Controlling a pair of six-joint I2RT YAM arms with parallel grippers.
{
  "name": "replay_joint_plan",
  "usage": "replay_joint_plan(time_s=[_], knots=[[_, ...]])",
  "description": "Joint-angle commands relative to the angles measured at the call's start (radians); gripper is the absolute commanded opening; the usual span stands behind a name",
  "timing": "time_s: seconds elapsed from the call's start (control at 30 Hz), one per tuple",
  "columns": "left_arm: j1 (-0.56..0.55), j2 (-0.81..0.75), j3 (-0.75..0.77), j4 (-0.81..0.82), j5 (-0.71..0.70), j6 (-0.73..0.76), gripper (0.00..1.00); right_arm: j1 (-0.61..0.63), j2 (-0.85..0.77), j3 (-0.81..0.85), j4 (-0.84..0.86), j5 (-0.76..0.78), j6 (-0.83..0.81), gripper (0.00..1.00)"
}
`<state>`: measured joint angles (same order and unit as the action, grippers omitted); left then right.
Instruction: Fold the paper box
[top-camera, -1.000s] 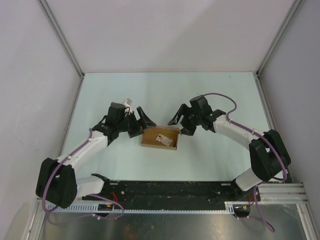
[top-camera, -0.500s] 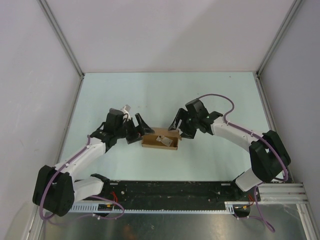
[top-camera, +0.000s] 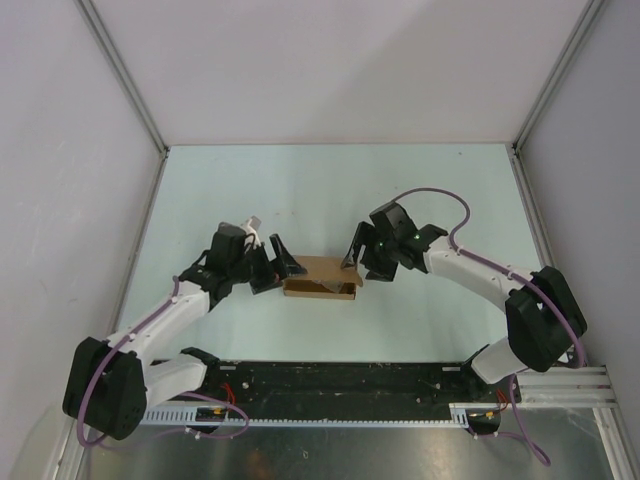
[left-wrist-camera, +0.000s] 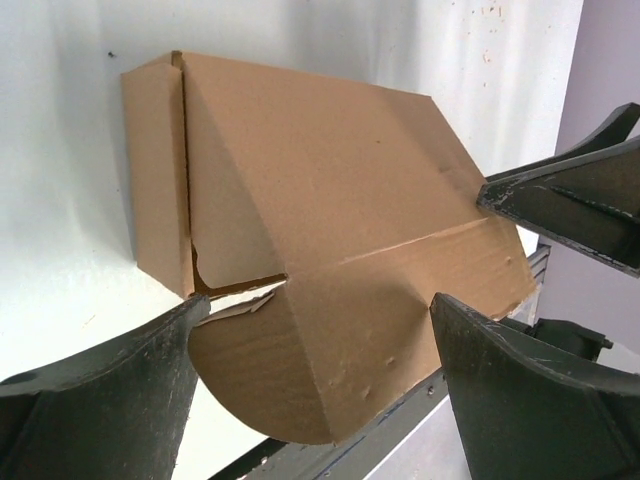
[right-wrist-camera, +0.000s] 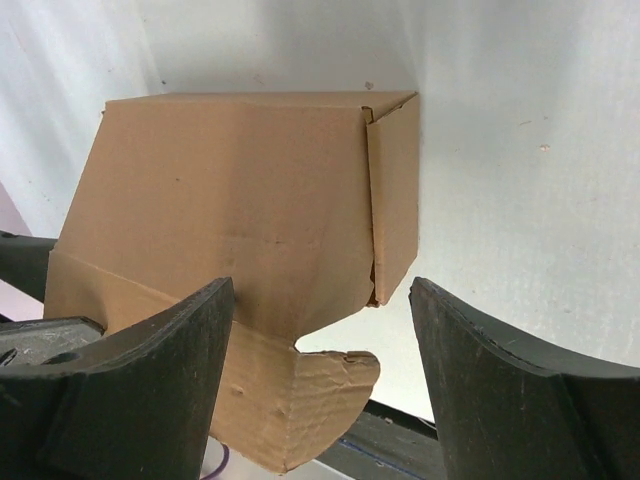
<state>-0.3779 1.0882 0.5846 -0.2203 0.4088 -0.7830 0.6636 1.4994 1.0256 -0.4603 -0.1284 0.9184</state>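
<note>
The paper box (top-camera: 322, 272) is a small brown carton in the middle of the table, its lid partly lowered over the tray. In the left wrist view the paper box (left-wrist-camera: 320, 190) shows its lid top, a front flap and a rounded side tab (left-wrist-camera: 270, 370) sticking out loose. My left gripper (top-camera: 281, 272) is open at the box's left end, jaws astride that tab (left-wrist-camera: 320, 300). My right gripper (top-camera: 356, 265) is open at the right end. Its jaws (right-wrist-camera: 322, 285) straddle the corner of the paper box (right-wrist-camera: 230, 200), where another rounded tab (right-wrist-camera: 325, 395) sticks out.
The black base rail (top-camera: 330, 380) runs along the table's near edge. Grey enclosure walls (top-camera: 60, 200) close off the left, right and far sides. The right gripper's fingers (left-wrist-camera: 570, 200) show beyond the box in the left wrist view.
The lid has come partway down over the box and now partly hides the small white packet inside. Both grippers have moved a little toward the table's near edge, still open.
</note>
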Motion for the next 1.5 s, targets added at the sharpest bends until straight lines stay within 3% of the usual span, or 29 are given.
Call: replay_joint_plan(time_s=[0.0, 1.47], knots=[[-0.004, -0.031, -0.022, -0.005, 0.028, 0.036, 0.96, 0.016, -0.013, 0.037, -0.031, 0.042, -0.024, 0.77], [-0.003, -0.074, -0.138, -0.033, -0.157, 0.064, 0.96, 0.071, -0.007, -0.068, -0.064, 0.197, -0.029, 0.77]])
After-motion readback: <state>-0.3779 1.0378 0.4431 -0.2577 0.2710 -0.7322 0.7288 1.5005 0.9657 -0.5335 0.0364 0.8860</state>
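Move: Between the two open hands the lid slants down from the box's far edge: its middle is some 6 cm right and 2 cm ahead of the left hand, and about 7 cm left and 1 cm ahead of the right, near both hands' height. The box lies under it, some 6 cm right of the left hand, level fore and aft, 7 cm lower. The card inside sits about 4 cm left of the right hand, 3 cm back, 8 cm below. Bringing the lid down from both ends, the hands keep their inner fingers against it by the tuck-flap crease, grippers still open. The left sinks about 5.5 cm, first easing back, then drifting left; the right sinks about 3.5 cm while moving back, then also rightward. Each wrist rolls about 10 degrees, its outer side rising. ##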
